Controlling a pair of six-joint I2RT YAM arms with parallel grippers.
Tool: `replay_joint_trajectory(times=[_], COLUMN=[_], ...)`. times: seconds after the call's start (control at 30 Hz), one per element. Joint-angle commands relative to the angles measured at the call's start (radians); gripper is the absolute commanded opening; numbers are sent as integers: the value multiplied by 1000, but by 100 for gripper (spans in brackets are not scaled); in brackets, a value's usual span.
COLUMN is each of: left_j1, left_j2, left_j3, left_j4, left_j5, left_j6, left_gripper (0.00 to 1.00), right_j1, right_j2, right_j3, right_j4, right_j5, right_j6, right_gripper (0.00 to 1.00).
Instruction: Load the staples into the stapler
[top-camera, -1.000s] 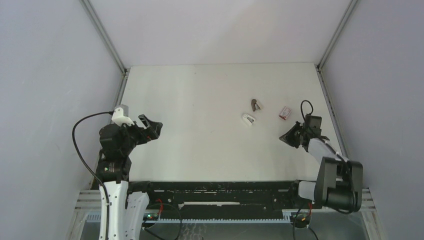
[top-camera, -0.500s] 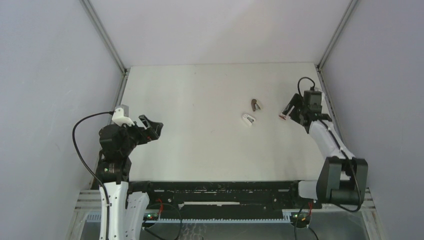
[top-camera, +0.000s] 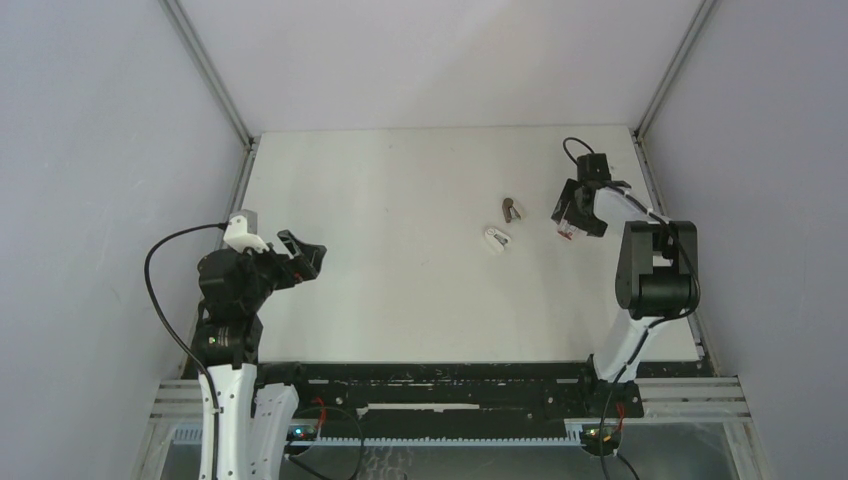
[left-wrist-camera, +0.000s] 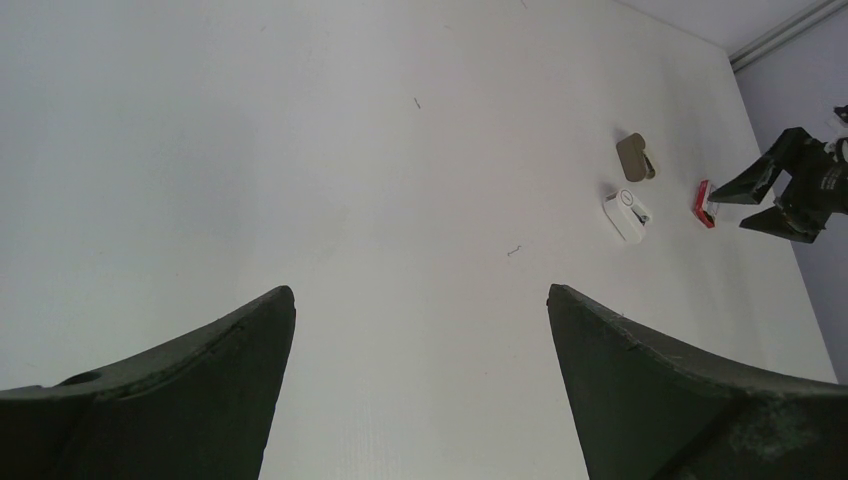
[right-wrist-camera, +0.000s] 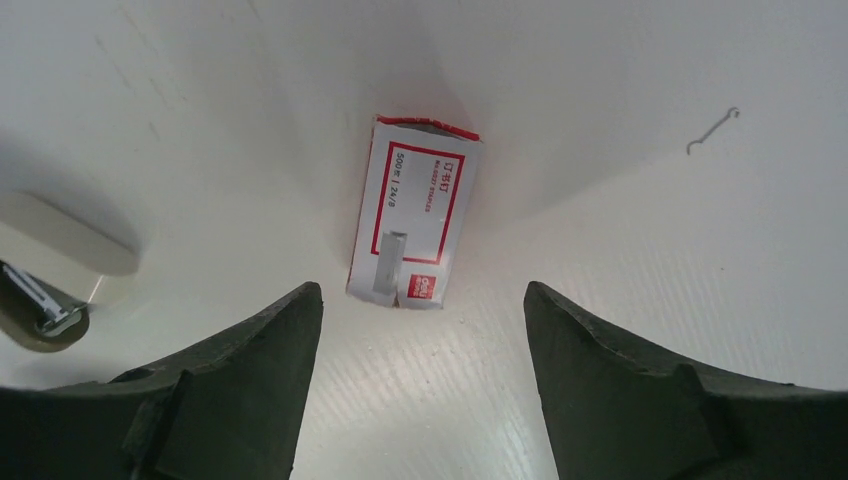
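Note:
The stapler (top-camera: 497, 239) is small and white and lies right of the table's middle; it also shows in the left wrist view (left-wrist-camera: 627, 213). Just beyond it sits a small grey-brown stapler with a silvery patch. My right gripper (top-camera: 570, 222) (right-wrist-camera: 422, 287) hangs open over the near end of a red-and-white staple box (right-wrist-camera: 415, 210), holding nothing. A pale plastic piece with a metal part (right-wrist-camera: 45, 290) is cut off at that view's left edge. My left gripper (top-camera: 305, 255) (left-wrist-camera: 420, 290) stands wide open and empty at the left.
The red-and-white box (top-camera: 566, 229) lies right of the stapler, its far end open. A single bent staple (right-wrist-camera: 712, 128) lies loose beyond the right gripper, another (left-wrist-camera: 514, 250) mid-table. Walls close the table (top-camera: 400, 300) on the left, right and far sides.
My right arm has swung from the near right edge out to the red-and-white box, and its jaws have opened. The left arm has stayed still.

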Motion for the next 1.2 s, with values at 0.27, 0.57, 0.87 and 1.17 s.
replay_joint_trajectory(times=[0.27, 0.57, 0.87, 1.17], left_j1=[10, 9, 9, 9], left_j2=[-4, -4, -3, -1], left_j3=[-19, -18, -20, -21], left_j4=[46, 46, 47, 48], left_j5=[23, 23, 23, 22], left_j6=[23, 23, 23, 25], left_gripper=[100, 100, 100, 100], right_j1=[-21, -35, -23, 168], right_j2=[103, 130, 99, -177], right_j3=[94, 94, 93, 19], right_j4=[-9, -2, -8, -47], right_j5=[-53, -71, -84, -76], right_j6=[10, 3, -34, -134], right_gripper=[66, 50, 36, 37])
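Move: The staple box lies just under the right hand's open fingers, about 1 cm ahead and some 4 cm below. The brown stapler stands about 13 cm to the hand's left and 5 cm farther out; the white stapler is roughly 16 cm to its left and 2 cm nearer the base, both about 4 cm below the hand. From the idle left hand, the box is some 17 cm ahead, 56 cm to the right and 22 cm down. The right fingers pinch the staple box by the sides of its near half: the hand sinks about 3 cm onto it, nearly straight down, closing on the way and finishing the squeeze at the bottom. After a brief stay there it lifts some 5 cm, swinging about 3 cm left towards the staplers with a slight counter-clockwise turn. ##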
